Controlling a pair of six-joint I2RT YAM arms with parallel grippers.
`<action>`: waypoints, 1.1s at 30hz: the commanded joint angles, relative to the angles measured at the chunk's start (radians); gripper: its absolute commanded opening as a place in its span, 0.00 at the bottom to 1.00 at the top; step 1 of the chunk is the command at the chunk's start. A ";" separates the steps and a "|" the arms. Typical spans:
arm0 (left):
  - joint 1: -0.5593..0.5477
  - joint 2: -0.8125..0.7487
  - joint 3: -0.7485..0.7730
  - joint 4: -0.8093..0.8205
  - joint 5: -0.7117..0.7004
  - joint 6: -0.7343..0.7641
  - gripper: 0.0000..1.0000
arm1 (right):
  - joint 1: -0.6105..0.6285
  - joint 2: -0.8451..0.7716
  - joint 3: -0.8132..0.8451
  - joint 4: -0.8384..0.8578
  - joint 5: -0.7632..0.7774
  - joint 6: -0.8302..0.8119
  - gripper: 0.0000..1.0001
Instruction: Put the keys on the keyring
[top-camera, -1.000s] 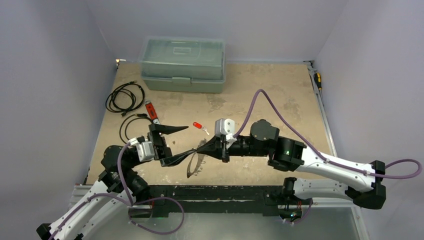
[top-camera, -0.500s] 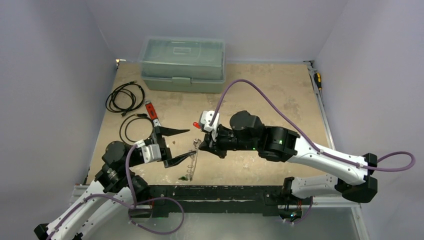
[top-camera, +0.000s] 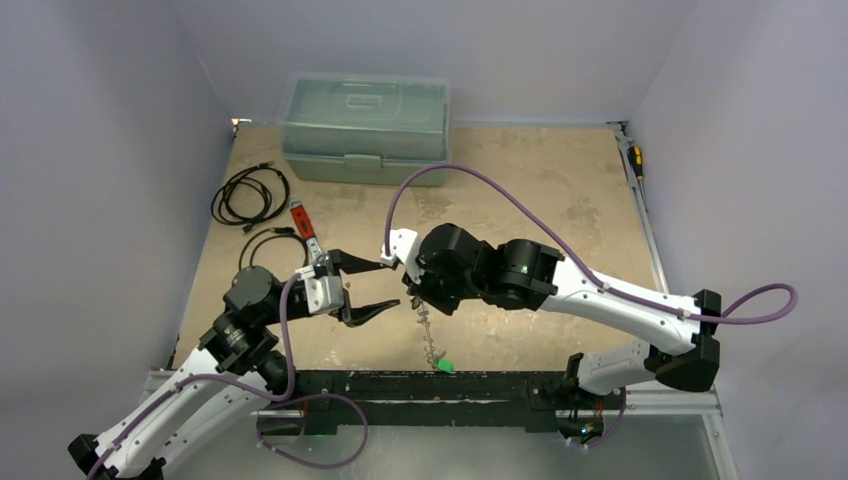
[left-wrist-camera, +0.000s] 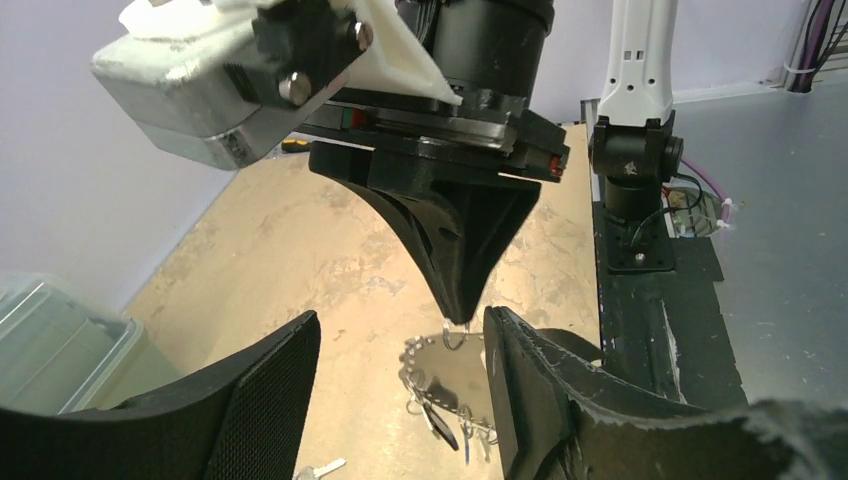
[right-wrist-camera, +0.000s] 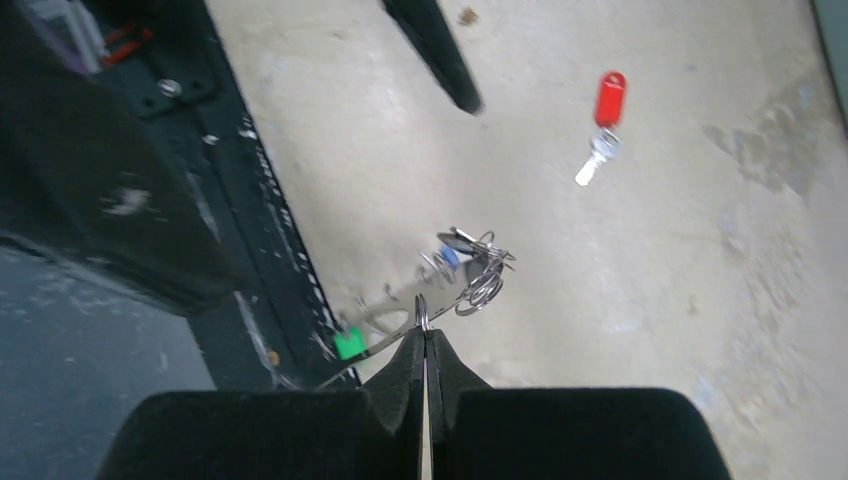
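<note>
My right gripper (top-camera: 414, 296) is shut on the top of the keyring (top-camera: 430, 340), which hangs down over the table's front edge. In the right wrist view the keyring (right-wrist-camera: 400, 330) shows edge-on past the shut gripper (right-wrist-camera: 424, 335), carrying a green-headed key (right-wrist-camera: 348, 343), a blue-headed key (right-wrist-camera: 450, 257) and small split rings (right-wrist-camera: 485, 285). A red-headed key (right-wrist-camera: 608, 100) lies loose on the table. My left gripper (left-wrist-camera: 400, 320) is open, and the keyring (left-wrist-camera: 440, 372) hangs beyond its fingertips, close to the right finger (left-wrist-camera: 530, 390). In the top view the left gripper (top-camera: 396, 283) sits just left of the right one.
A grey-green lidded box (top-camera: 365, 128) stands at the back. Coiled black cables (top-camera: 250, 195) and a red-handled wrench (top-camera: 303, 225) lie at the left. The black front rail (top-camera: 500, 385) runs under the hanging ring. A loose silver key (left-wrist-camera: 320, 468) lies below the left fingers.
The right arm has come down and turned, with the keyring still hanging from its gripper. The left gripper has moved down a little, its jaws narrower.
</note>
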 joint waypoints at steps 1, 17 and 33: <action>-0.005 -0.007 0.025 0.008 0.005 0.014 0.61 | -0.003 0.017 0.092 -0.120 0.140 -0.061 0.00; -0.018 0.086 0.013 0.038 0.150 -0.020 0.61 | 0.057 -0.022 0.090 -0.146 0.080 -0.097 0.00; -0.039 0.181 -0.014 0.051 0.134 -0.077 0.62 | 0.060 -0.028 0.076 -0.133 0.029 -0.121 0.00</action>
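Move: My right hand already pinches a ring of the hanging keyring, its middle about 3 cm back, 2 cm right and 5 cm below the fingertips. From my open left hand that middle lies roughly 6 cm right, 4 cm back and 8 cm lower. The green tag is some 3 cm back of, 2 cm right of and 5 cm below the keyring's middle. The red-tagged key lies on the table, about 11 cm ahead of, level with and 27 cm below my left hand. I lower my left hand about 4 cm and carry it some 3 cm right towards the keyring, rolling it about 10 degrees and turning it slightly clockwise, its fingers staying open on either side of the plate's span. My right hand keeps its pinch, shifts about 2 cm right with a small nudge forward and then back, tilts slightly, then holds steady. ##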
